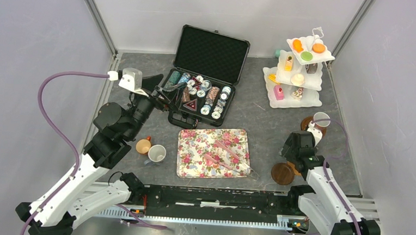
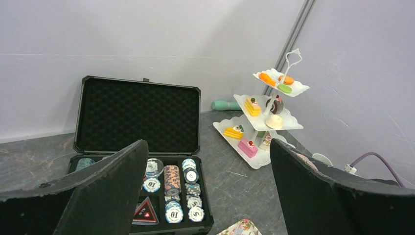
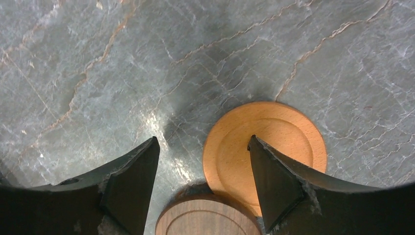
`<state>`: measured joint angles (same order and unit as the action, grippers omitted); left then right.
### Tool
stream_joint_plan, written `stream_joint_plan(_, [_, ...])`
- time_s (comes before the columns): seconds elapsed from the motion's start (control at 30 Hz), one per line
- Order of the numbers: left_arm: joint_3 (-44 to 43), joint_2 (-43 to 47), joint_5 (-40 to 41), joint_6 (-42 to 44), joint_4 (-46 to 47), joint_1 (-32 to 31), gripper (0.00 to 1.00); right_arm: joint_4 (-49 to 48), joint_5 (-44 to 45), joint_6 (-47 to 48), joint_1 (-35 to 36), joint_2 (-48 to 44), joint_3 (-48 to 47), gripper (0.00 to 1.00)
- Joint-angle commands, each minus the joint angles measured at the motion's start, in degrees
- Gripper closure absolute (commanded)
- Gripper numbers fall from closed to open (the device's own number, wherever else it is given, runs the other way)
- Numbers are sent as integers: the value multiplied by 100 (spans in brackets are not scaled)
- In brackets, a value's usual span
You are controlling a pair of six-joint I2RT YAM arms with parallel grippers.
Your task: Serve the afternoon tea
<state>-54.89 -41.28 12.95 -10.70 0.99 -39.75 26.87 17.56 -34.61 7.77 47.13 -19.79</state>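
Observation:
Small toy cakes and macarons sit on a white three-tier stand (image 1: pixel 298 74) at the back right, which the left wrist view also shows as the stand (image 2: pixel 264 122). An orange-brown mug (image 1: pixel 143 146) and a white mug (image 1: pixel 156 153) stand left of the floral tray (image 1: pixel 192 160). A white mug (image 1: pixel 321 120) rests on a dark saucer at the right. My left gripper (image 1: pixel 166 96) hovers open by the poker case, holding nothing. My right gripper (image 3: pixel 203 139) points down, open, above a light wooden saucer (image 3: pixel 266 147) and a dark wooden saucer (image 3: pixel 208 218).
An open black case (image 1: pixel 210 52) of poker chips lies at the back centre. Pink tongs (image 1: pixel 222 154) lie on the floral tray. The dark saucer (image 1: pixel 282 173) sits near the front right. Grey walls enclose the table on three sides.

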Motion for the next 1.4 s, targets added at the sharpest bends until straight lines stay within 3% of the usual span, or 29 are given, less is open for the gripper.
stream_joint_plan(0.0, [-13, -44, -50, -178, 218, -24, 0, -458, 5, -449, 0, -62, 214, 26])
stream_joint_plan(0.33, [-22, -95, 2, -130, 199, -16, 0, -2551, -658, -27, 5, 732, 354, 29])
stream_joint_plan(0.57, [-30, -103, 42, -85, 182, -16, 0, -3843, -636, 193, 5, 2058, 5, 30])
stream_joint_plan(0.77, [-40, -117, 75, -45, 173, -16, 0, -4221, -474, 423, 5, 2934, -455, 29])
stream_joint_plan(1.37, [-39, -98, 63, -40, 164, -16, 0, -4344, 317, 1383, 5, 4042, -1503, 27])
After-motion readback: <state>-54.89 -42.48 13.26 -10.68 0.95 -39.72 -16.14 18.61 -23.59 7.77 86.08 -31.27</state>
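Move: The light orange coaster is almost under my right hand, its middle about 4 cm right and 3 cm back, just below fingertip level. The dark coaster overlaps it, some 8 cm behind my hand and 3 cm left; the mug's coaster lies about 16 cm ahead and 11 cm right, the tiered stand roughly 33 cm ahead. From my left hand the orange coaster is some 55 cm right, 7 cm back and 41 cm below. With its right fingertip on the light orange coaster, my right hand drags the coaster forward across the table towards the space in front of the tiered stand and left of the mug's coaster, about 16 cm in one level sweep. On the way the wrist tilts the fingers up some 15 degrees towards forward; the fingers stay open. ##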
